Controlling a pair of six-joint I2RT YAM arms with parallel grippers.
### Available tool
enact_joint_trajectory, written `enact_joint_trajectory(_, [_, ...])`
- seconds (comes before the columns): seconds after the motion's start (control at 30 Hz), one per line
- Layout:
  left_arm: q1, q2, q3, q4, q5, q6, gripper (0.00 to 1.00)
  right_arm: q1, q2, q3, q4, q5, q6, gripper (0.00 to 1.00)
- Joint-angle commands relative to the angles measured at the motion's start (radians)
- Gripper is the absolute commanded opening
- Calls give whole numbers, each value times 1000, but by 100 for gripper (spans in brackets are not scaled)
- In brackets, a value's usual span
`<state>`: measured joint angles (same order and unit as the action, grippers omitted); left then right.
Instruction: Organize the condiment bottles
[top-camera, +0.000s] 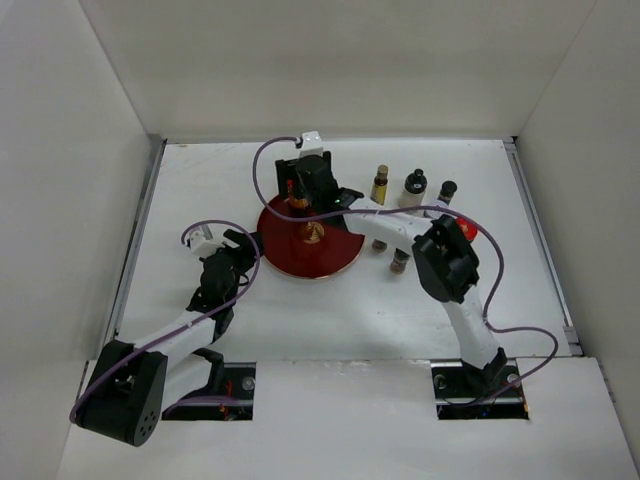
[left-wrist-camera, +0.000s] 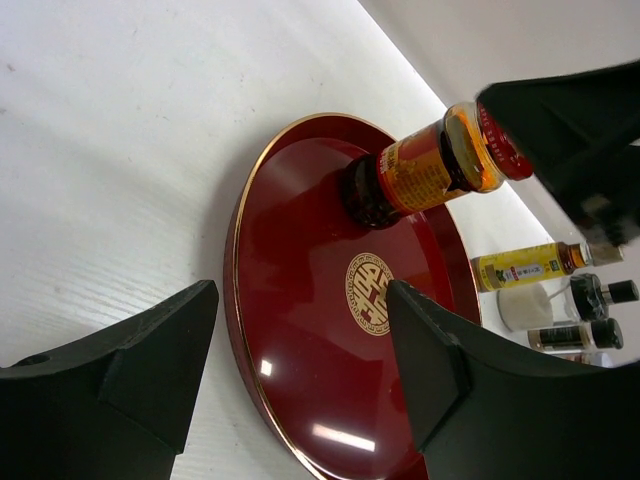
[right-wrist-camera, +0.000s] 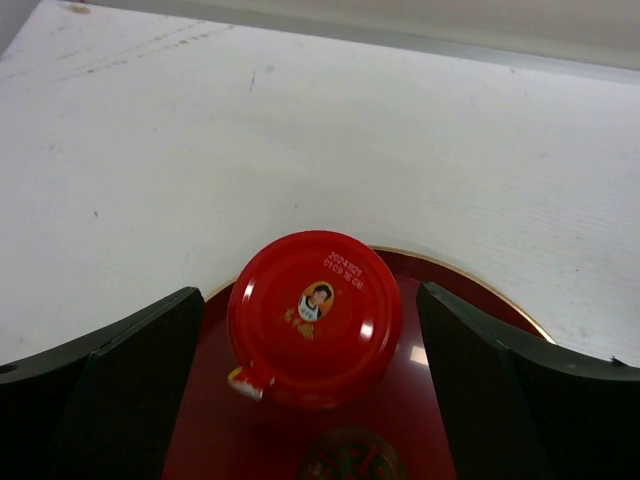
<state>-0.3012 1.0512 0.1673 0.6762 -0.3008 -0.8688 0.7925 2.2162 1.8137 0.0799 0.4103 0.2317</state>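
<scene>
A jar with a red cap (right-wrist-camera: 313, 315) and amber glass (left-wrist-camera: 430, 165) stands on the far-left part of the round red tray (top-camera: 330, 268). My right gripper (right-wrist-camera: 310, 300) hangs over it, open, one finger on each side of the cap with a gap at both. In the top view the right gripper (top-camera: 300, 190) reaches across the tray. My left gripper (left-wrist-camera: 300, 295) is open and holds nothing, low at the tray's left rim (left-wrist-camera: 235, 260). More condiment bottles (top-camera: 380, 183) (top-camera: 414, 187) (top-camera: 447, 190) stand on the table right of the tray.
Two small dark bottles (top-camera: 399, 260) (top-camera: 379, 243) stand just off the tray's right edge, under the right arm. White walls close in the table on the left, back and right. A purple cable loops over each arm.
</scene>
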Motion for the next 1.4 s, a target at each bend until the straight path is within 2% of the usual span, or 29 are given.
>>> enact_joint_trajectory(0.0, [7, -11, -2, 37, 5, -6, 67, 7, -220, -74, 121, -2, 0, 95])
enact_joint_trajectory(0.1, [9, -8, -2, 37, 2, -4, 67, -26, -349, -174, 146, -11, 1, 93])
enact_joint_trajectory(0.17, [9, -8, -3, 37, 8, -9, 67, -64, -409, -223, 133, -5, 4, 83])
enact_joint_trajectory(0.27, [-2, 0, 1, 37, -1, -4, 67, -129, -447, -267, 83, 22, 9, 76])
enact_joint_trajectory(0.4, [-3, 12, 5, 39, 11, -10, 67, -195, -435, -281, -14, 132, -18, 77])
enact_joint_trajectory(0.53, [-3, 21, 6, 42, 8, -10, 67, -238, -402, -289, -52, 163, -40, 78])
enact_joint_trajectory(0.97, [0, 21, 6, 43, 8, -10, 67, -339, -273, -257, -143, 13, 38, 71])
enact_joint_trajectory(1.1, [-5, 20, 6, 45, 5, -9, 67, -341, -260, -267, -140, 7, 47, 61])
enact_joint_trajectory(1.23, [3, 23, 5, 46, 14, -12, 67, -341, -271, -271, -117, 10, 57, 38])
enact_joint_trajectory(1.37, [3, 12, 3, 46, 5, -9, 67, -335, -338, -321, -52, 22, 66, 32])
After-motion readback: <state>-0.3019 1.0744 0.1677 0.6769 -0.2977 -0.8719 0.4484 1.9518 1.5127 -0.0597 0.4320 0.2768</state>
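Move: The yellow-labelled bottle with a brown cap stands about 23 cm to the right of the right hand and 3 cm farther out, its middle some 5 cm lower. The black-capped white bottle is roughly 9 cm to the right of it and level with it; a small black-capped jar stands about 13 cm nearer the base. The red-lidded jar on the plate is right under the opened hand. From the left hand, the yellow-labelled bottle lies some 38 cm right and 17 cm ahead. Up and slightly back off the red-lidded jar first, the right hand rises about 17 cm while swinging right in an arc, then comes down beside the yellow-labelled bottle, some 23 cm right of its start. The wrist turns roughly 20 degrees clockwise on the way, and the fingers, wide at first, close at the end and pinch this bottle near its cap. ##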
